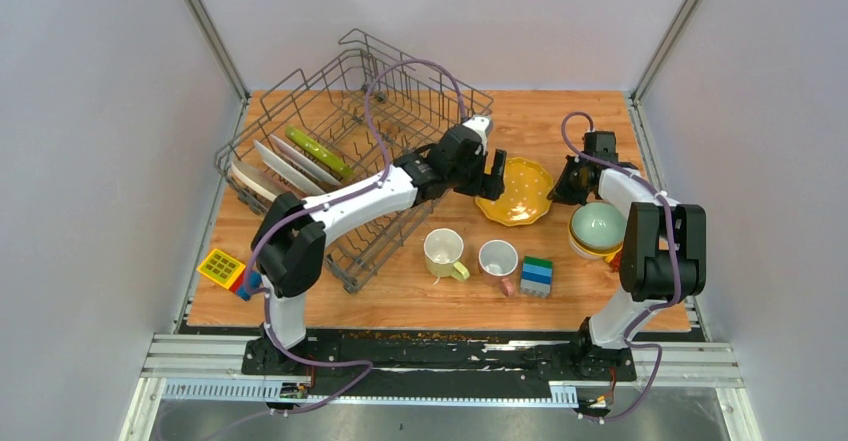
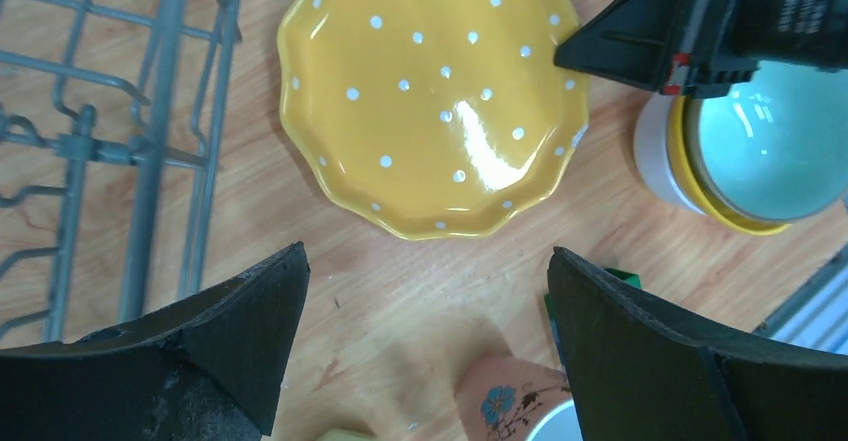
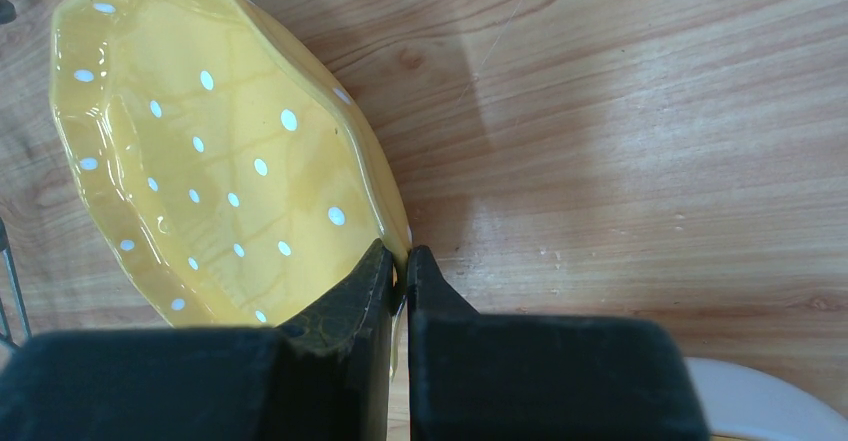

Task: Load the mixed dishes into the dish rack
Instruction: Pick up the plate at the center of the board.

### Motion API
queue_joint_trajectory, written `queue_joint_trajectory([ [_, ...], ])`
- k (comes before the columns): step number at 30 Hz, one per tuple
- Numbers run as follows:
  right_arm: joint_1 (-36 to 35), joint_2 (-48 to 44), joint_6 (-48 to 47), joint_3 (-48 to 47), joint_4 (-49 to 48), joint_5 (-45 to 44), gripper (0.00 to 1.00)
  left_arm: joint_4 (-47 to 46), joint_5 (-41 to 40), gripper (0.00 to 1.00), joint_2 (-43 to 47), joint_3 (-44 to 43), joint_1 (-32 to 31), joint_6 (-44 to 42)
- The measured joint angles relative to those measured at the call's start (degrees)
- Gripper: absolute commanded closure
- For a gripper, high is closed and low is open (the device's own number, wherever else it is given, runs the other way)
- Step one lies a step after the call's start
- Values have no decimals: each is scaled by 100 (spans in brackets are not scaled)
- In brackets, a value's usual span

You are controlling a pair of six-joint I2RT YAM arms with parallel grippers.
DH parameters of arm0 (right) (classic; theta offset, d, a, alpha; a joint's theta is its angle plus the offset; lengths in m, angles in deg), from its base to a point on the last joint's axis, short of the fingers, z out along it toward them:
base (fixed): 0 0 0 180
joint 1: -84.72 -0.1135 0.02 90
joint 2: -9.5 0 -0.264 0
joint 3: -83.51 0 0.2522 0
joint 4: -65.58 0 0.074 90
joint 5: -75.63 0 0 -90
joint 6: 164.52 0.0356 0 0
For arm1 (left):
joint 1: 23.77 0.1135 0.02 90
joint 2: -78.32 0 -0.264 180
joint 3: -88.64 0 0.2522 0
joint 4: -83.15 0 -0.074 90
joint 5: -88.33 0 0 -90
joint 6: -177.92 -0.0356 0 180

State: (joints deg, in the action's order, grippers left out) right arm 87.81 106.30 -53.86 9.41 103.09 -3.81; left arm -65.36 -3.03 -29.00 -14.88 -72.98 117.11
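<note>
The scalloped yellow plate [image 1: 520, 189] with white dots lies on the wood right of the dish rack [image 1: 262, 111], a grey wire basket holding several plates [image 1: 300, 161] on edge. My right gripper [image 3: 400, 261] is shut on the yellow plate's [image 3: 220, 161] right rim, one finger inside and one outside. My left gripper [image 2: 428, 256] hangs open above the plate's left edge, holding nothing. A pale yellow mug [image 1: 443, 251] and a white pink-handled mug [image 1: 498, 259] stand near the front. A pale green bowl [image 1: 598, 227] sits nested in a yellow-orange one at the right.
Stacked green-blue toy blocks [image 1: 537, 275] stand beside the white mug. A yellow toy block [image 1: 222, 267] lies at the front left by the left arm. The rack's wire wall [image 2: 150, 151] is close on the left gripper's left. The bowls [image 2: 770, 141] are right beside the right arm.
</note>
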Motion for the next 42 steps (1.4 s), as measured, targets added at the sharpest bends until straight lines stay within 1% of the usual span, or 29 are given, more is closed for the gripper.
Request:
queue_joint_trajectory([
  [5,0,0,-2,0,2,0,100,-94,-546,5,-393,0,-251,387],
  [13,0,0,0,0,2,4,100,-400,-1375,4,-876,-31,-411,909],
  [18,0,0,0,0,2,7,100,-903,-1779,4,-1019,55,-503,1121],
  [23,0,-2,0,2,2,7,100,-1515,-2190,5,-1099,297,-605,1158],
  [27,0,0,-2,4,2,7,100,-1880,-2365,2,-1266,435,-713,876],
  [34,0,0,-2,7,0,9,100,-2090,-2664,0,-1368,664,-804,-107],
  [39,0,0,-2,7,0,20,100,-2100,-2697,0,-1368,756,-693,-706],
  [42,0,0,-2,7,2,28,100,-2111,-2553,0,-1368,756,-575,-946],
])
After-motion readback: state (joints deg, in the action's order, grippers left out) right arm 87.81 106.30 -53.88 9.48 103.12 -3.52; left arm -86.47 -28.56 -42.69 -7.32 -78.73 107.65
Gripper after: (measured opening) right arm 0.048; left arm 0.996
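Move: The yellow plate, its right rim already pinched by the right fingers, has its middle about 6 cm ahead of the left hand, 8 cm to its right and 14 cm below. From the left hand, the white mug stands some 10 cm back and 3 cm right, the yellow mug 9 cm back and 9 cm left, both about 13 cm lower. From the right hand, the plate's middle lies 9 cm left, 1 cm ahead and 2 cm lower, and the bowls about 10 cm right and 8 cm back. Towards the plate's free left rim the left hand sinks about 11 cm and ends some 4 cm farther forward, drifting a little right and then back left. Its wide-open fingers swing round about 25 degrees counter-clockwise to point more forward, the right one coming over the rim and the left one staying outside; no touch can be made out. The right hand stays put and keeps its pinch on the opposite rim. ##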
